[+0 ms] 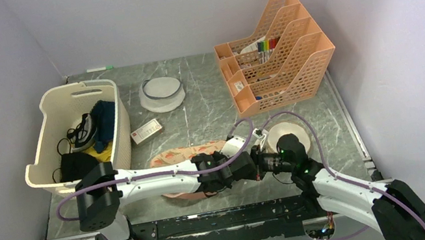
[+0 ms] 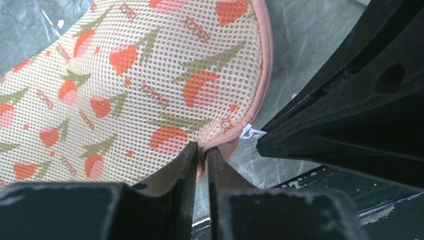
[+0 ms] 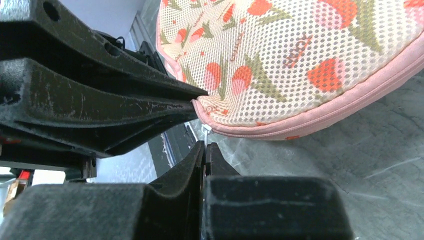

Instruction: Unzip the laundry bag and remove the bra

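The laundry bag (image 1: 178, 155) is at the near middle of the table, its held corner raised off the top, mostly under my left arm. Its peach mesh with red flowers fills the left wrist view (image 2: 130, 80) and the right wrist view (image 3: 300, 55). My left gripper (image 2: 202, 150) is shut on the bag's pink zip edge at its corner; it also shows in the top view (image 1: 248, 167). My right gripper (image 3: 205, 146) is shut on the small white zip pull (image 3: 205, 131) just below that corner, tip to tip with the left gripper (image 1: 263, 165). The zip looks closed. The bra is hidden.
A cream slotted basket (image 1: 51, 155) with dark clothes stands at the left. A white round disc (image 1: 161, 93) is at the back middle, a small box (image 1: 146, 131) beside the basket, an orange file rack (image 1: 278, 59) at the back right, and a round white thing (image 1: 296, 130) by my right wrist.
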`<move>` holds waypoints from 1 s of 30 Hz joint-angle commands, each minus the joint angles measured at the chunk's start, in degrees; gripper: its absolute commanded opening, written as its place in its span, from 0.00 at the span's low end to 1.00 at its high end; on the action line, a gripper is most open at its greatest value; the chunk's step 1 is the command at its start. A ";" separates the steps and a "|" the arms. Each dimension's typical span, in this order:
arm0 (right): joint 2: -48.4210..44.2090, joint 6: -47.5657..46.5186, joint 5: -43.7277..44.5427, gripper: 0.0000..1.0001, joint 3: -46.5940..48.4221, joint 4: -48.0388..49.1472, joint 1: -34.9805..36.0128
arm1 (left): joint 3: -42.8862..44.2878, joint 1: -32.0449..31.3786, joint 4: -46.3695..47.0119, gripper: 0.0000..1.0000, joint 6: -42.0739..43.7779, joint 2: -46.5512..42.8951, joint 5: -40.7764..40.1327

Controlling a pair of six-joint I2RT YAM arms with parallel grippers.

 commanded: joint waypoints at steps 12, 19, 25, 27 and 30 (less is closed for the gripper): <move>1.83 -2.57 19.49 0.00 4.84 -12.34 -0.30 | -9.22 0.10 -4.32 0.07 -3.84 -14.67 -2.06; 3.45 -4.29 20.16 0.00 6.52 -13.97 -2.63 | -15.78 0.11 -3.66 0.07 -7.63 -18.73 -0.23; -7.27 -2.30 16.09 0.00 2.48 -10.59 -2.58 | -19.76 0.37 4.44 0.07 -6.81 -18.14 0.24; -11.23 -1.58 16.07 0.00 1.82 -12.36 -2.57 | -19.40 1.18 6.90 0.07 -5.28 -16.17 0.46; -15.13 -1.32 14.78 0.00 1.04 -14.84 -2.58 | -16.45 3.42 7.46 0.07 -3.22 -12.64 -0.32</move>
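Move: The bag rim my left hand is about to shut on is right between its pads, with the zipper pull about 2 cm to its right and 1 cm ahead. The laundry bag's middle is some 9 cm left and 4 cm ahead of that hand. For my right hand, already gripping the pull, the rim to pinch is about 2 cm left and 1 cm back; the white mesh pouch lies roughly 16 cm right and 8 cm ahead, a little lower. I finish closing my left fingers on the bag's rim beside the zipper pull, then draw it left by about 6 cm, arching up a couple of centimetres and back down. My right hand keeps its pinch on the pull and drags it the other way, forward some 5 cm and a bit to the right, dipping about 2 cm then rising again, turning about 15 degrees clockwise. ##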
